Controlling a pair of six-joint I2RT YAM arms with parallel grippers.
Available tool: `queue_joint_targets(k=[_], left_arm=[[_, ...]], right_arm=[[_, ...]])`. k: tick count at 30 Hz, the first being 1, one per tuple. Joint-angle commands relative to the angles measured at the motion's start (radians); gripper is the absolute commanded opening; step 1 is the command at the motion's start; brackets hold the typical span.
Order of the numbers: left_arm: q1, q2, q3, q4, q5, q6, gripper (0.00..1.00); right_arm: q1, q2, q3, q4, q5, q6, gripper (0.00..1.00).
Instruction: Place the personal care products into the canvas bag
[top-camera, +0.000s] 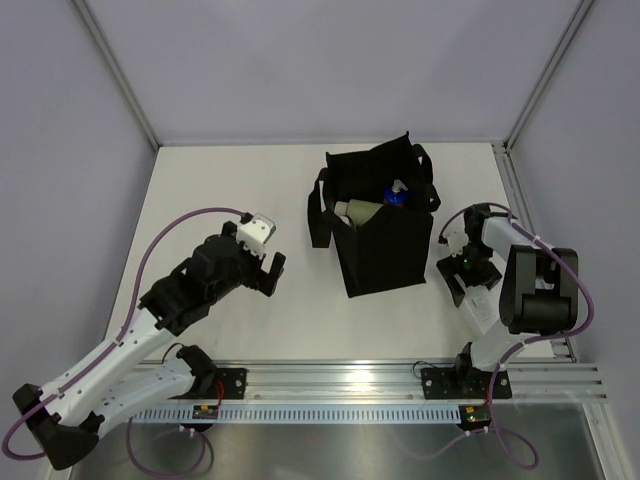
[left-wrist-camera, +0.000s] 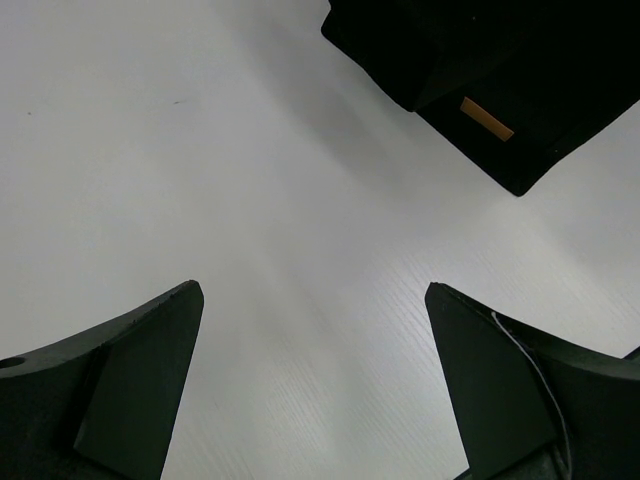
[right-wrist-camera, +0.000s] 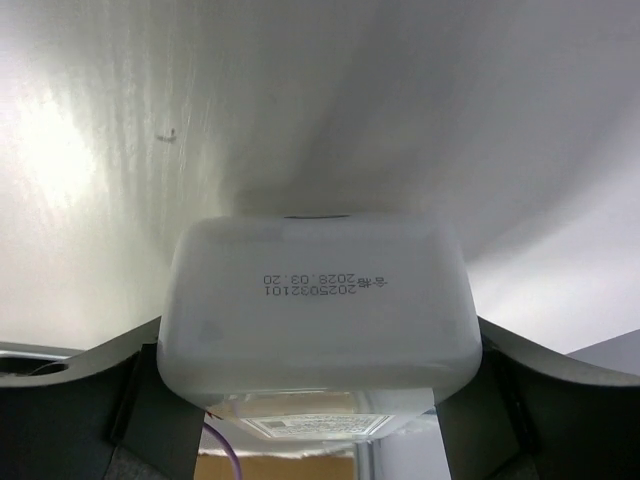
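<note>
The canvas bag (top-camera: 385, 240) stands upright and open in the middle of the table. Inside it lie a pale cream bottle (top-camera: 360, 210) and a blue bottle (top-camera: 397, 195). My right gripper (top-camera: 468, 268) is low over the table just right of the bag. In the right wrist view my right gripper (right-wrist-camera: 318, 335) is shut on the flat white bottle (right-wrist-camera: 318, 290), whose printed base faces the camera, with a finger pressed to each side. My left gripper (top-camera: 270, 268) hangs open left of the bag. In the left wrist view my left gripper (left-wrist-camera: 315, 300) holds nothing, and the bag's corner (left-wrist-camera: 480, 60) shows at top right.
The bag's two black loop handles (top-camera: 320, 215) droop over its left and right sides. An orange tag (left-wrist-camera: 486, 118) is sewn on the bag's corner. An aluminium rail (top-camera: 400, 385) runs along the near edge, and grey walls close in the table.
</note>
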Motion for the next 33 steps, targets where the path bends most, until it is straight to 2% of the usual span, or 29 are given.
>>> queue_joint_targets(k=[1, 5, 6, 13, 17, 19, 23, 26, 29, 33], left_arm=[[0.001, 0.006, 0.0, 0.03, -0.024, 0.0, 0.99], [0.001, 0.009, -0.002, 0.03, -0.037, 0.001, 0.99], [-0.001, 0.01, -0.002, 0.03, -0.04, 0.001, 0.99], [0.001, 0.003, -0.009, 0.041, -0.075, 0.007, 0.99], [0.001, -0.008, -0.019, 0.059, -0.086, 0.005, 0.99], [0.001, -0.016, -0.025, 0.07, -0.089, 0.007, 0.99], [-0.001, -0.032, -0.037, 0.085, -0.107, 0.005, 0.99], [-0.001, -0.043, -0.046, 0.101, -0.11, 0.029, 0.99], [-0.001, -0.039, -0.051, 0.105, -0.109, 0.036, 0.99], [-0.001, -0.033, -0.049, 0.098, -0.106, 0.036, 0.99]], right_arm=[[-0.044, -0.15, 0.118, -0.064, -0.104, -0.005, 0.0], [-0.075, -0.295, 0.302, -0.164, -0.205, -0.02, 0.0], [-0.075, -0.308, 0.403, -0.205, -0.23, -0.02, 0.0], [-0.053, -0.29, 0.862, -0.253, -0.439, 0.011, 0.0], [0.071, -0.18, 1.182, -0.239, -0.512, 0.052, 0.0], [0.189, -0.134, 1.29, -0.225, -0.523, 0.08, 0.0], [0.308, 0.002, 1.543, -0.167, -0.523, 0.129, 0.0], [0.381, 0.063, 1.596, -0.069, -0.494, 0.135, 0.0], [0.434, 0.117, 1.573, 0.001, -0.47, 0.141, 0.0], [0.476, 0.187, 1.533, 0.009, -0.441, 0.137, 0.0]])
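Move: With my right hand I already hold the white bottle by its base end, just at the table; the canvas bag's middle is about 23 cm to my left, 11 cm farther out and 11 cm higher, its mouth higher still. Inside it the blue bottle's top stands some 21 cm left, 14 cm ahead and 22 cm up, and the green bottle 28 cm left, 11 cm ahead and equally high. My left hand has the bag 10 cm ahead, 26 cm right and 8 cm below. Keeping the white bottle's base end pinched, I sweep my right hand fast up off the table, some 44 cm, and forward, then swing it about 26 cm left towards the canvas bag. On the way I tip the wrist back so the fingers swing from straight down to forward, then dip about 3 cm, still reaching forward, with the bottle over the mouth. ##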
